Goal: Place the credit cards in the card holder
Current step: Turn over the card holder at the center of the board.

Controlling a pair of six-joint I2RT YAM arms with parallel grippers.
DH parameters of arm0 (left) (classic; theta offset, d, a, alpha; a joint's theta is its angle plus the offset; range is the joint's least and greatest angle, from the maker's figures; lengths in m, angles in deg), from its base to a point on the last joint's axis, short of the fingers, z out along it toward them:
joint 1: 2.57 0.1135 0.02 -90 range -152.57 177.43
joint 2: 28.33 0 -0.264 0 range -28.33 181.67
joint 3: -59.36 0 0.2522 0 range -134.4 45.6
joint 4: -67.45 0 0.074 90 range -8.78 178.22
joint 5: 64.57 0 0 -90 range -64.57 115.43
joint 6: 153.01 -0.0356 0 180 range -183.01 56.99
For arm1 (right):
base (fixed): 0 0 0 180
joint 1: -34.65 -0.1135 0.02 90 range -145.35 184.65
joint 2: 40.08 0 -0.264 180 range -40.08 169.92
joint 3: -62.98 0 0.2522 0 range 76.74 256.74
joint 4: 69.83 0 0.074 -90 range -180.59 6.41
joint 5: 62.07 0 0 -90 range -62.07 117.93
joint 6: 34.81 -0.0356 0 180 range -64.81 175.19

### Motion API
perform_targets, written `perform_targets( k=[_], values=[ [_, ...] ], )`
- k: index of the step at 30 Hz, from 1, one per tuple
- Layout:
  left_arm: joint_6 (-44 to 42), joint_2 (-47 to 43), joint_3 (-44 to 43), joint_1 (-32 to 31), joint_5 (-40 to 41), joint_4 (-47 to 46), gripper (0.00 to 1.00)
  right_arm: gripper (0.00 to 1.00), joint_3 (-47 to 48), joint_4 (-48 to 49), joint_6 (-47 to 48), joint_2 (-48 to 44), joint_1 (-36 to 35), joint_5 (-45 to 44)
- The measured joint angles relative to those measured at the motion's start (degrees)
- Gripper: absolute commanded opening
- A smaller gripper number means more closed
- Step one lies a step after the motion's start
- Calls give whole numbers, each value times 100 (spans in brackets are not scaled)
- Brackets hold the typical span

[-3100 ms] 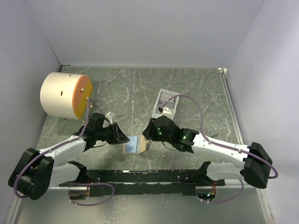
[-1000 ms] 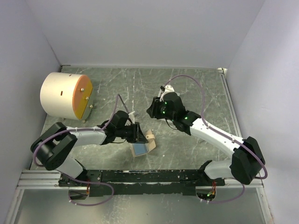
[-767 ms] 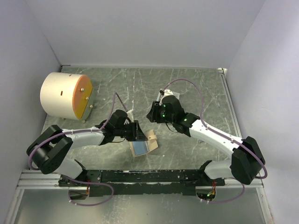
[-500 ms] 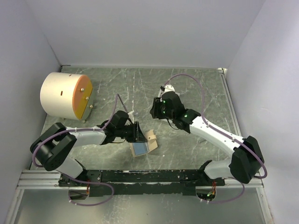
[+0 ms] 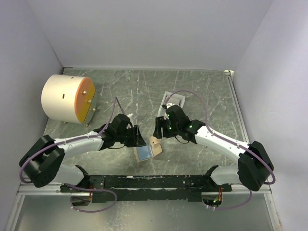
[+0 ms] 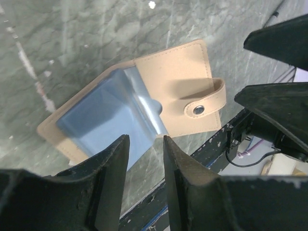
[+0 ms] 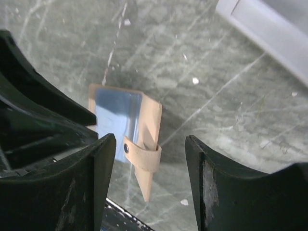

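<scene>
No credit cards show in any view. A white low-walled tray is at the back, half hidden behind my right arm; its edge [image 7: 262, 25] crosses the top right of the right wrist view. The card holder, a tan wallet [image 5: 146, 152] with a light-blue inside, lies open on the table between both grippers [image 6: 159, 91] [image 7: 126, 126]. My left gripper [image 5: 140, 137] [image 6: 146, 144] hovers at the wallet's left edge, its jaws a narrow gap apart with nothing between them. My right gripper [image 5: 156, 130] [image 7: 150, 144] hangs over the wallet's strap side, open wide and empty.
A cream cylinder with an orange end [image 5: 66, 98] lies at the back left. The black mounting rail [image 5: 149, 182] runs along the near edge just below the wallet. White walls close in the grey marbled table [image 5: 216, 96] on three sides.
My right gripper has come back from the white tray toward the wallet and opened wider, uncovering the tray. The left gripper has eased open a little beside the wallet.
</scene>
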Motion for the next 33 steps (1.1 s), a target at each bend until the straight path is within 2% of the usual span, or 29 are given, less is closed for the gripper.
perform_targets(
  k=[6,10,13,21,25,33],
  values=[
    [11,-588,173,0,433,713,46,51,-313,4,-37,74,-59,199],
    [72,-940,256,2,649,1113,52,35,-621,243,-155,240,-105,354],
    [111,-1165,396,2,616,1045,57,26,-916,459,-345,302,-166,374],
    [186,-1169,564,42,538,667,62,19,-1665,1283,-1226,297,-632,275],
    [197,-1169,581,46,586,566,65,19,-1939,1604,-1681,190,-817,149],
    [197,-1169,619,46,732,581,67,19,-2103,1858,-2004,31,-852,17]
  ],
)
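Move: The card holder's strap lies roughly 3 cm back and 2 cm left of the right hand, about 8 cm down. The card holder's middle is some 7 cm back, 5 cm left and 9 cm below that hand, and the white tray about 13 cm ahead, 6 cm right, 8 cm below. From the left hand, the strap is some 2 cm ahead, 5 cm right and 3 cm down, with the holder's middle 2 cm back, 1 cm right and 5 cm down. The card holder's strap ends up pinched between the right fingers: that hand sinks about 8 cm while drawing back nearly as far, down to the holder's right edge, tipping its fingers more steeply downward and closing on the way. Meanwhile the left hand draws some 4 cm left and slightly back over the holder, then stays there while its fingers open wider. ##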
